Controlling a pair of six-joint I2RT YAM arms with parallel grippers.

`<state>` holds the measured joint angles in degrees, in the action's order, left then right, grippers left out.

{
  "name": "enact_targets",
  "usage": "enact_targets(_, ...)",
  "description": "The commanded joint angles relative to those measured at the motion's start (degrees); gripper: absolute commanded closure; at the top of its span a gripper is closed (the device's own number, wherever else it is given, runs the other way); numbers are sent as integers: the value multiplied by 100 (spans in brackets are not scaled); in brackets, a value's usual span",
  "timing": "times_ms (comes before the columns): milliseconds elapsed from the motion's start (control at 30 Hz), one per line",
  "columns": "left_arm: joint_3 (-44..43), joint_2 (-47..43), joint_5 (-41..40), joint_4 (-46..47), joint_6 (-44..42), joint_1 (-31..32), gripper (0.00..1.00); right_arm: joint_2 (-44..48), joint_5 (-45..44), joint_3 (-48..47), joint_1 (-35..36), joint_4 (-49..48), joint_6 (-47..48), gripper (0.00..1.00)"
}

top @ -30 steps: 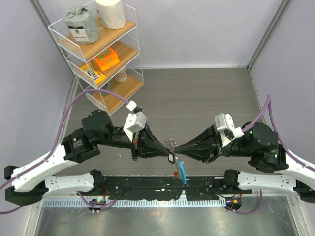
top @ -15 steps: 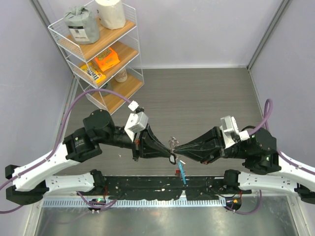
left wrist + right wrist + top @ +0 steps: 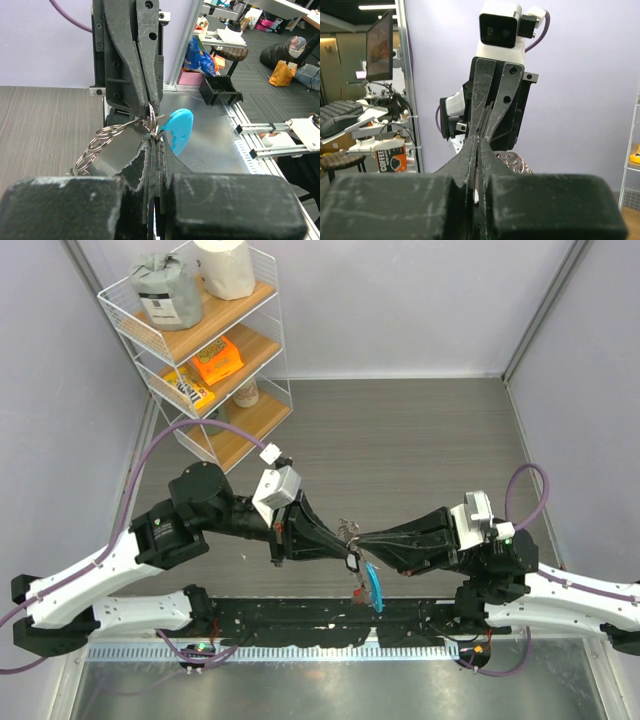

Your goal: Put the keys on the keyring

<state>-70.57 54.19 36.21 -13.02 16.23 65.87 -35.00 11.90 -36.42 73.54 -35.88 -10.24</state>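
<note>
Both grippers meet tip to tip above the near middle of the table. My left gripper (image 3: 344, 540) (image 3: 154, 139) is shut, pinching the thin wire of the keyring (image 3: 146, 122). From the other side my right gripper (image 3: 361, 538) (image 3: 481, 139) is shut on the same wire, right against the left tips. Linked metal rings hang as a silvery bunch beside the pinch. The keyring's blue tag (image 3: 373, 584) (image 3: 177, 128) dangles below the tips, with a small dark piece (image 3: 351, 563) above it and a red one beside its lower end.
A white wire shelf rack (image 3: 262, 300) stands at the back left with rolls, an orange box and packets on its wooden shelves. A black base rail (image 3: 330, 615) runs along the near edge under the tag. Grey walls (image 3: 585, 370) close in on both sides.
The right arm's wrist and body have moved toward the near edge while its tips stayed at the pinch. The blue tag swung a little. The left arm barely moved.
</note>
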Motion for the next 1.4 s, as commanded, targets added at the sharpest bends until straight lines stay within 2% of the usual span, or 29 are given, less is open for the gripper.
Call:
enact_targets(0, -115, 39, 71, 449, 47, -4, 100, -42, -346, 215, 55, -1491, 4, 94)
enact_targets(167, -115, 56, 62, 431, 30, -4, 100, -217, -180, 223, 64, -1869, -65, 94)
enact_targets(300, -133, 82, 62, 388, 12, -12, 100, -410, -92, 373, 90, -2599, -189, 94)
enact_targets(567, -150, 100, 27, 353, -6, -12, 99, -657, 49, 417, 134, -3057, -330, 94)
enact_targets(633, -142, 39, -34, 265, -32, -12, 91, -569, 23, 417, 135, -2873, -259, 94)
enact_targets(667, -142, -22, -96, 186, -76, -12, 81, -465, -12, 408, 143, -2785, -190, 94)
enact_targets(733, -142, -171, -262, 11, -207, -12, 68, -324, -65, 364, 135, -2460, -92, 94)
enact_targets(867, -150, -462, -579, -236, -392, -21, 59, -130, -118, 329, 135, -2012, 31, 94)
enact_targets(967, -150, -629, -843, -228, -427, -12, 46, -129, -153, 311, 135, -1932, 57, 94)
enact_targets(1367, -159, -480, -764, 290, -296, -12, 43, -393, -135, 153, 135, -1879, 49, 94)
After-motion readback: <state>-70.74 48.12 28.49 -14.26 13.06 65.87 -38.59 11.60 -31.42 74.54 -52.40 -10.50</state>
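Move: The keyring is already at both hands' fingertips: its wire loops lie about 2 cm ahead of and 1 cm below the left fingertips, and some 2 cm ahead, 1 cm left and 1 cm below the right's. From the left hand, the small black fob hangs roughly 2 cm back, level sideways and 3 cm below; the blue tag is around 5 cm back, 5 cm right and 3 cm below. Leftward and up, off the keyring: after holding almost still with its fingers shut on the metal, the left hand opens to a bit over half and draws about 3 cm left and nearly as far up. The right hand keeps its pinch on the keyring, rising some 2 cm as its fingers tip upward about 10 degrees, then sinking most of the way back. ##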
